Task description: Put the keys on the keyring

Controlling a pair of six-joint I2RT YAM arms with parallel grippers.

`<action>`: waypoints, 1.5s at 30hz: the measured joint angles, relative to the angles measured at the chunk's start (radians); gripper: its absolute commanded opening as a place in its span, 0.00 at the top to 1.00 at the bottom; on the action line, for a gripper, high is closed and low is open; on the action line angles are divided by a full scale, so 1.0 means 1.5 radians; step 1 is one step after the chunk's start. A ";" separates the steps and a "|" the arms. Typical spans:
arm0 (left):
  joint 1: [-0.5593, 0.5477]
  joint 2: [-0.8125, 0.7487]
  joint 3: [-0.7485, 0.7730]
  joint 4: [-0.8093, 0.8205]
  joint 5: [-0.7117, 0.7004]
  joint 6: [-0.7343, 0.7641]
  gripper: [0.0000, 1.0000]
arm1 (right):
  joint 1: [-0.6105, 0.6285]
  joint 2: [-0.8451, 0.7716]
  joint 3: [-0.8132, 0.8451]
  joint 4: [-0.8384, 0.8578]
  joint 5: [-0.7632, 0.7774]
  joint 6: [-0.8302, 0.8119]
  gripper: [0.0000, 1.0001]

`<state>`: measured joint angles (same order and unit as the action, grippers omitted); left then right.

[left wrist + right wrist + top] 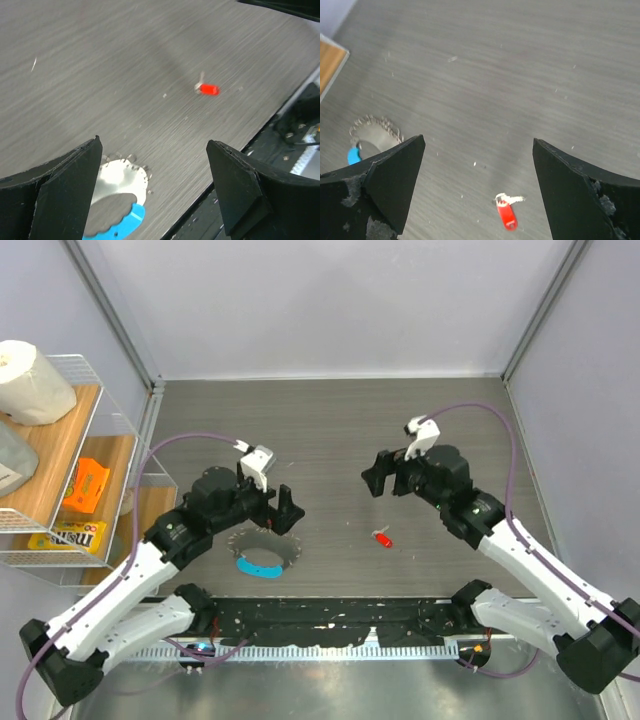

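A tiny key (382, 538) with a red plastic head lies flat on the grey table, right of centre; it also shows as a red key (207, 89) in the left wrist view and a red key (506, 214) low in the right wrist view. The keyring (264, 552), a broad pale ring with small metal bits round its rim and a blue grip, lies near the front edge. My left gripper (280, 508) hovers open well above the keyring (122, 182). Up and to the right of the key, my right gripper (385, 474) stands open and empty, the keyring (376, 131) far to its left.
A wire shelf (70, 475) stands at the left edge, holding a paper roll (30, 380), an orange packet (88, 485) and a yellow box (75, 536). A black rail (330, 622) runs along the near edge. Walls enclose the table at the back and sides.
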<state>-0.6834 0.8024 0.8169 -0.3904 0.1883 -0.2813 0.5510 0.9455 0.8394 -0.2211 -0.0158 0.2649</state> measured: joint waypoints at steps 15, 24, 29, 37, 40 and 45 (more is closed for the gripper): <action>-0.226 0.161 -0.011 -0.133 -0.234 -0.094 0.20 | 0.230 0.025 -0.064 -0.096 0.093 0.030 0.03; -0.227 0.135 -0.083 -0.160 -0.217 -0.216 0.30 | 0.239 -0.048 -0.144 -0.149 0.084 0.038 0.03; -0.238 0.157 -0.091 -0.161 -0.217 -0.301 0.35 | 0.240 -0.061 -0.145 -0.150 0.076 0.040 0.03; -0.253 0.278 -0.097 -0.161 -0.225 -0.397 0.44 | 0.240 -0.074 -0.158 -0.153 0.064 0.043 0.03; -0.254 0.312 -0.096 -0.161 -0.230 -0.416 0.45 | 0.240 -0.081 -0.161 -0.153 0.058 0.045 0.03; -0.254 0.341 -0.091 -0.158 -0.236 -0.435 0.49 | 0.242 -0.096 -0.163 -0.153 0.054 0.046 0.03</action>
<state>-1.0649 1.3136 0.6800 -0.6270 -0.1654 -0.9333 0.9146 0.8021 0.5957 -0.4511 0.0654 0.3332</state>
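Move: Beneath the left hand, about 24 cm down, lies the keyring, a metal plate edged with small rings; its middle is some 4 cm back and 5 cm left, with its blue handle about 7 cm back and 6 cm left. The red-tagged key is level with this hand and roughly 23 cm to its right. From the right hand, that key lies about 8 cm back, 4 cm right and 24 cm below. Sinking over 20 cm and drawing back some 9 cm, the empty left hand comes down beside the right-hand end of the keyring and its handle, tipping to point steeply down while its fingers narrow to about half open. The right hand drops and draws back about 12 cm each way towards the red-tagged key, then nearly halts above the table, turned a little counter-clockwise, fingers still wide. ##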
